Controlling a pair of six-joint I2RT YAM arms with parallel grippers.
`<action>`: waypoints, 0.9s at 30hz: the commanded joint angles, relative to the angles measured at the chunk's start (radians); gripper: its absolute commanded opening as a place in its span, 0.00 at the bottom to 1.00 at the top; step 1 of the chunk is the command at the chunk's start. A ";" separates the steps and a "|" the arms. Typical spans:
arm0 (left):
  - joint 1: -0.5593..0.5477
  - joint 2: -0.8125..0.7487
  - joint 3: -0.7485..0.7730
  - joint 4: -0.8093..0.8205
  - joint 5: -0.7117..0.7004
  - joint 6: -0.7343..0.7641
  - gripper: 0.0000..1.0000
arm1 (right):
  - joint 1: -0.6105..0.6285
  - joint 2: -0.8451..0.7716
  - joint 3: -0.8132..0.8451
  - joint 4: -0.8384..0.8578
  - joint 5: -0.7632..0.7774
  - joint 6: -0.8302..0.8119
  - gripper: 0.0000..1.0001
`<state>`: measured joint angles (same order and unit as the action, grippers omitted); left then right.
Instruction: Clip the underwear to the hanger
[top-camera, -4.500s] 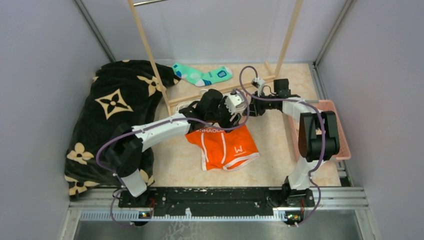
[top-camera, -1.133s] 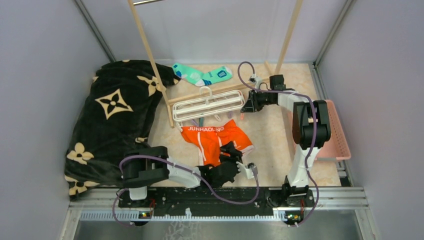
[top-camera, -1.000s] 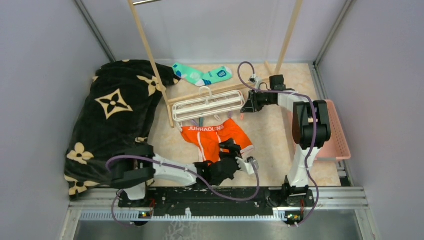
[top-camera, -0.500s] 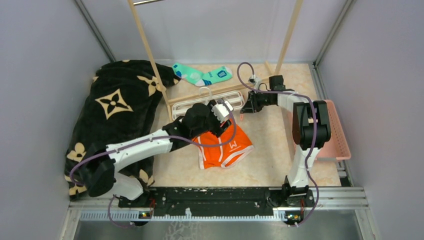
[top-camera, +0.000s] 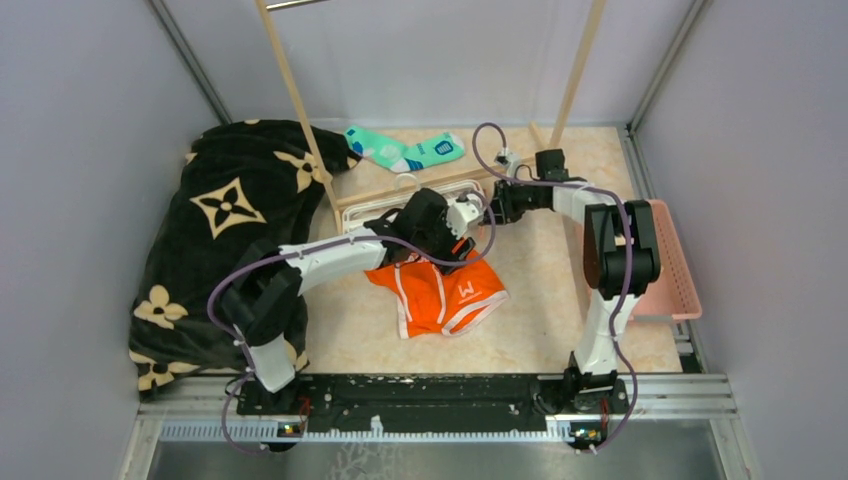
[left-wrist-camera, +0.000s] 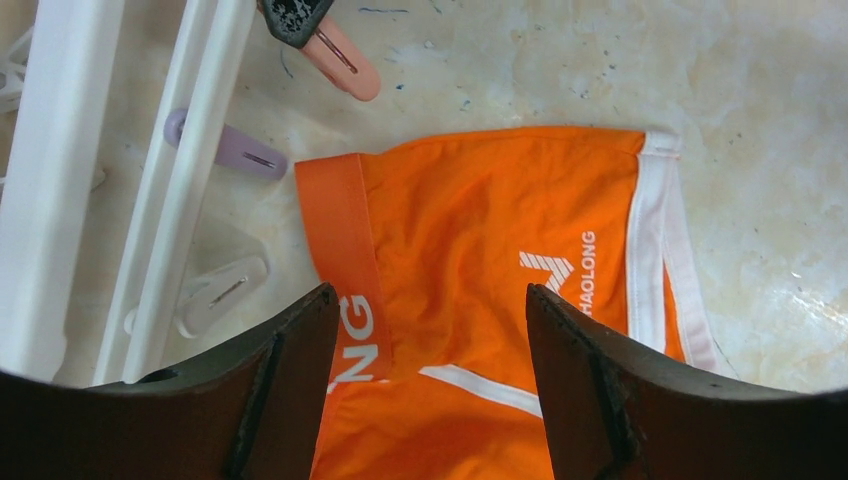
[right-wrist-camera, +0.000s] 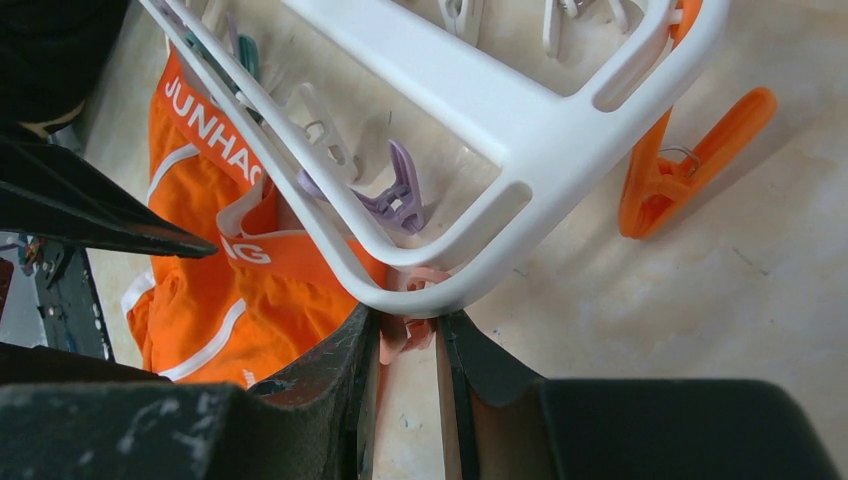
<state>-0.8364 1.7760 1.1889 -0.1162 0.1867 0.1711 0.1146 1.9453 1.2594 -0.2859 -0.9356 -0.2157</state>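
Observation:
The orange underwear (top-camera: 447, 292) lies flat on the floor, its waistband (left-wrist-camera: 338, 232) toward the white hanger (top-camera: 375, 207). My left gripper (left-wrist-camera: 430, 300) hovers open just above the waistband end, one finger (left-wrist-camera: 290, 385) on each side, holding nothing. In the top view the left gripper (top-camera: 450, 245) hides part of the hanger. My right gripper (right-wrist-camera: 408, 335) is shut on a salmon-pink clip (right-wrist-camera: 405, 330) hanging under the corner of the hanger (right-wrist-camera: 500, 110). That same pink clip (left-wrist-camera: 342, 62) lies just past the waistband. The right gripper (top-camera: 497, 207) sits at the hanger's right end.
A purple clip (left-wrist-camera: 228, 152) and a white clip (left-wrist-camera: 222, 293) hang beside the waistband; an orange clip (right-wrist-camera: 690, 165) lies right of the frame. A wooden rack (top-camera: 300, 110) stands behind, with a teal sock (top-camera: 405, 150). Black patterned blanket (top-camera: 225, 230) left, pink basket (top-camera: 680, 260) right.
My left arm has swung from the near edge of the floor up over the underwear's waistband beside the hanger. The right arm has stayed at the hanger's corner.

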 joint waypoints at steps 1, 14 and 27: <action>0.028 0.044 0.069 -0.011 0.008 -0.008 0.74 | 0.012 0.013 0.075 0.056 -0.022 0.020 0.00; 0.107 0.156 0.125 -0.053 0.002 -0.025 0.74 | 0.065 0.042 0.123 0.030 -0.006 0.007 0.00; 0.129 0.220 0.175 -0.123 0.045 -0.057 0.76 | 0.089 0.048 0.135 0.011 0.009 -0.005 0.00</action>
<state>-0.7155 1.9621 1.3167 -0.1986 0.1894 0.1265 0.1810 1.9865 1.3315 -0.2840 -0.9058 -0.2085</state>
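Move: The underwear's waistband, its right half, lies about 6 cm ahead of the open left hand, 2 cm to its left and 8 cm below. The pink clip, pinched in the right hand, is some 7 cm ahead of the left hand, 4 cm to its right and 3 cm lower; the purple clip hangs about 9 cm ahead, 1 cm left and 4 cm down. From the right hand that waistband half lies roughly 3 cm back, 6 cm left and 6 cm below. The waistband is what the left hand closes in on: fingers still wide open, it goes about 5 cm forward beside the hanger's front rail, then sinks 5 cm while easing 3 cm left, turning slightly counter-clockwise. Contact can't be seen. The right hand keeps its grip on the pink clip and shifts it, hanger and all, nearly 3 cm left and a little forward, towards the waistband's right end. ##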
